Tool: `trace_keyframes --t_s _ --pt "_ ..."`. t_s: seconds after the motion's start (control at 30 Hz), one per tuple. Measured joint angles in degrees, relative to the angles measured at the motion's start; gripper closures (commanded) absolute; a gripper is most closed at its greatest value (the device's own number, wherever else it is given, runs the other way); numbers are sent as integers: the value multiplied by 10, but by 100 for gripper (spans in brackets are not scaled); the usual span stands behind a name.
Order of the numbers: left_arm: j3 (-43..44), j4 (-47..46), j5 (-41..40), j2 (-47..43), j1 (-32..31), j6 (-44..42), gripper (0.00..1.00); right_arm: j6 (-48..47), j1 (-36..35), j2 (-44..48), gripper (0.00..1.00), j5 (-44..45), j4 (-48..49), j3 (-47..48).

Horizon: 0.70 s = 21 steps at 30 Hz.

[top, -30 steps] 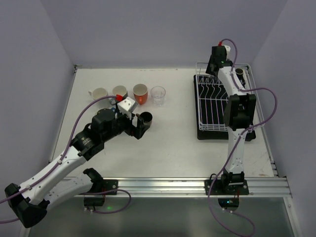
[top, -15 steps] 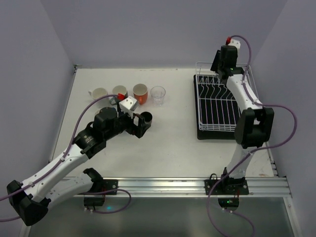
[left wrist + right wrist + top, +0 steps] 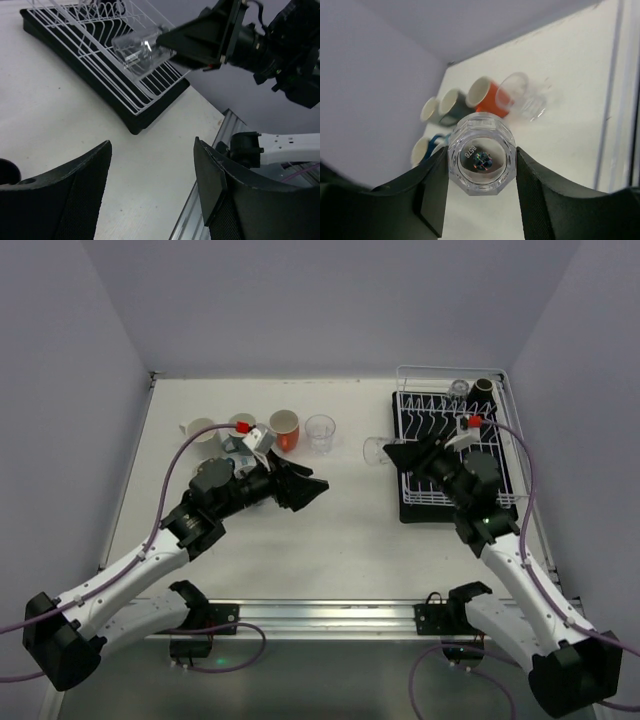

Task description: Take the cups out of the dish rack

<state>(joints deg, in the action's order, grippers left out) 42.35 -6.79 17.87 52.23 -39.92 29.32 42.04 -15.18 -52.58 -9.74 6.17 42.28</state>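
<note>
My right gripper point(image 3: 392, 452) is shut on a clear glass point(image 3: 375, 450) and holds it on its side, above the table just left of the dish rack point(image 3: 497, 502). The right wrist view shows the glass's base point(image 3: 481, 160) clamped between both fingers. My left gripper point(image 3: 305, 490) is open and empty, high over the table's middle and pointing at the rack point(image 3: 100, 47). A clear glass point(image 3: 458, 390) and a dark brown cup point(image 3: 484, 387) stand at the rack's back. A cream cup point(image 3: 200, 429), a grey cup point(image 3: 240, 424), an orange cup point(image 3: 285, 429) and a clear glass point(image 3: 320, 432) stand in a row at the back left.
A dark round rim point(image 3: 6, 172) shows by my left finger, likely a dark cup. A white cup point(image 3: 420, 150) and something blue point(image 3: 436, 140) sit near the left arm. The rack's black drip tray point(image 3: 135, 120) rests on the table's right side.
My right arm has swung from the rack's back down and to the left, carrying a clear glass out past the rack's left edge. My left gripper has turned right and now covers the dark cup.
</note>
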Motion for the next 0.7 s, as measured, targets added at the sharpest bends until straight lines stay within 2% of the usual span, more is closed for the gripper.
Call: trace_keyframes --t_s 0.13,0.27,0.5,0.6,0.63,0.7 --pt "-21 -86 33 33 -4 64 32 85 -30 90 70 -69 22 -103" --pt "-36 -158 62 75 -14 119 36 138 -37 139 70 -108 60 -141" --pt "-37 -254 96 140 -33 179 41 190 -66 111 70 -151 142 -165" --pt "-38 -282 102 158 -37 196 58 203 -81 87 70 -155 162 -169" --pt "-38 -287 102 165 -37 199 67 207 -83 83 70 -156 171 -169" --pt "-38 -295 103 175 -38 204 74 214 -91 73 70 -159 193 -170"
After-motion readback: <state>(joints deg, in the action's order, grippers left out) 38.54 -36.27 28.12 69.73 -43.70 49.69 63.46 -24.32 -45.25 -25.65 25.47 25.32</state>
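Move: Out to the left hand's right, about 17 cm off, 13 cm ahead and roughly level, is the glass in the right hand's grip, some 4 cm left and 1 cm ahead of the right hand point. The left fingers are 21 cm left and 12 cm back of the right hand. From the left hand, the other glass stands 20 cm ahead, 2 cm right; the orange mug 20 cm ahead, 9 cm left; the brown cup 8 cm ahead, 5 cm left; all about 20 cm below. Swinging in from beside the rack, the right hand keeps its grip on the glass and brings it back about 9 cm and left 8 cm to the left gripper, turning some 25 degrees counter-clockwise, fast then easing. The left hand reaches about 7 cm right to meet it, turning clockwise and tipping down, its fingers closing around the rim, mostly at the end, to about half their earlier gap. ##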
